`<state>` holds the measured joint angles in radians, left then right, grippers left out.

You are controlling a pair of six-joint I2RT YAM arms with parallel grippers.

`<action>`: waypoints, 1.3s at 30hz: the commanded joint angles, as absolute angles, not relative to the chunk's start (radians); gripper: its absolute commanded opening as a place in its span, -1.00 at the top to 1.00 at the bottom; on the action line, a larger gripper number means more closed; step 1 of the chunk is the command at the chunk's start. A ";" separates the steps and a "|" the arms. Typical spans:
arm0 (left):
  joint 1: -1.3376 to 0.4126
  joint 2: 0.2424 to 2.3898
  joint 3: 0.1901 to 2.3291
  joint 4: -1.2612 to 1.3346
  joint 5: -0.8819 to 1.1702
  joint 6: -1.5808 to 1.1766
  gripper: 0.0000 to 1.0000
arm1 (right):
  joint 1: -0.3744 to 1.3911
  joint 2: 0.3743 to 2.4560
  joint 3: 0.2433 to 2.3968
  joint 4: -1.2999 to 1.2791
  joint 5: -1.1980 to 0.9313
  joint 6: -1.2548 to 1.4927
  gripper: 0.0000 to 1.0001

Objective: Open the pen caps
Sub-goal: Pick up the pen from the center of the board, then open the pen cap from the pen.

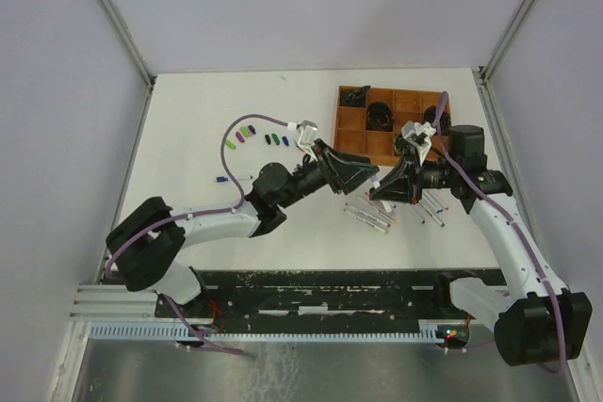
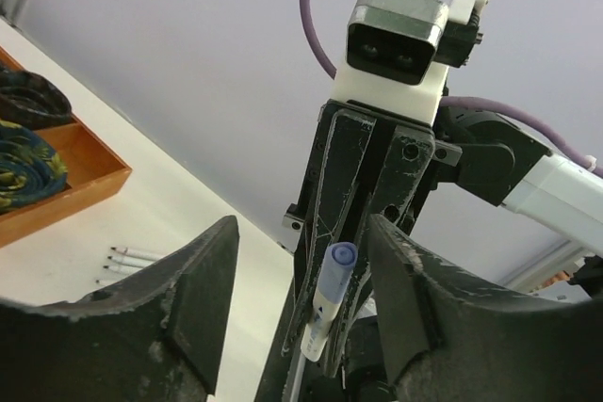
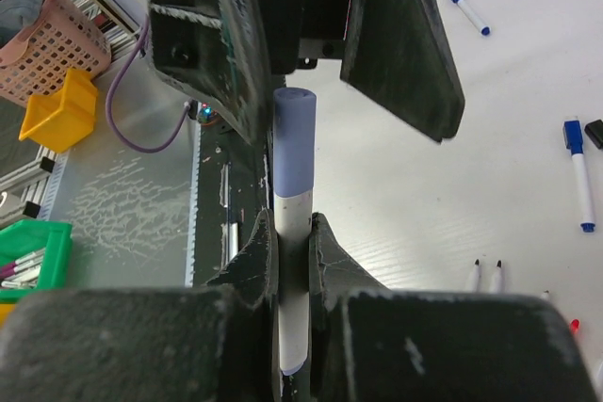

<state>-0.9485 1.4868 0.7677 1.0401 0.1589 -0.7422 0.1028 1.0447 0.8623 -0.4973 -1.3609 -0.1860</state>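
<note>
My right gripper (image 3: pixel 292 223) is shut on the white-grey barrel of a pen (image 3: pixel 292 270) and holds it above the table. Its blue pen cap (image 3: pixel 293 143) points at my left gripper (image 2: pixel 301 233), which is open. The cap (image 2: pixel 340 257) sits between the left fingers (image 3: pixel 405 44) with a gap on both sides. In the top view the two grippers meet left (image 1: pixel 366 174) and right (image 1: pixel 386 187) just in front of the tray. Several loose pen caps (image 1: pixel 247 134) lie at the left. Bare pens (image 1: pixel 369 216) lie under the grippers.
The brown compartment tray (image 1: pixel 353 124) stands at the back right with dark items in it. Capped blue pens (image 3: pixel 576 168) and a black cap (image 3: pixel 594 132) lie on the table. Off the table's edge are a pink basket (image 3: pixel 57 44), a yellow bin (image 3: pixel 61 110) and a green bin (image 3: pixel 28 261).
</note>
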 commanded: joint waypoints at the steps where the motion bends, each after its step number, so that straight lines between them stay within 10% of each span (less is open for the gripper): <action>1: -0.947 1.547 0.834 1.183 0.239 -0.862 -0.19 | 0.106 1.053 0.896 -0.501 -1.386 -0.206 0.97; 13: -0.949 1.628 0.837 1.282 0.263 -0.922 0.28 | 0.107 1.080 0.904 -0.490 -1.364 -0.172 0.97; 33: -0.952 1.635 0.798 1.295 0.238 -0.834 0.52 | 0.104 1.110 0.905 -0.425 -1.356 -0.060 0.97; 39: -0.948 1.619 0.797 1.338 0.220 -0.771 0.94 | 0.104 1.115 0.901 -0.419 -1.365 -0.052 0.97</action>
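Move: The right gripper holds the pen upright and leaning, its blue cap about 2 cm ahead, 2 cm left and 3 cm above that hand. From the left hand point, the cap is some 2 cm to the right, 1 cm back and 1 cm lower, already between the open fingers. About 25 cm below the left hand lie the uncapped pens, roughly 2 cm back and 4 cm right; the tray is some 24 cm ahead and 11 cm right. Bring the left gripper about 2 cm to the right and a touch down onto the blue cap, swinging it clockwise by a few degrees. Hold it there and close its fingers from well open to a narrow gap around the cap. Keep the right grip shut on the pen body, easing it nearly 1 cm forward while rolling the hand about 8 degrees, forward side down. ##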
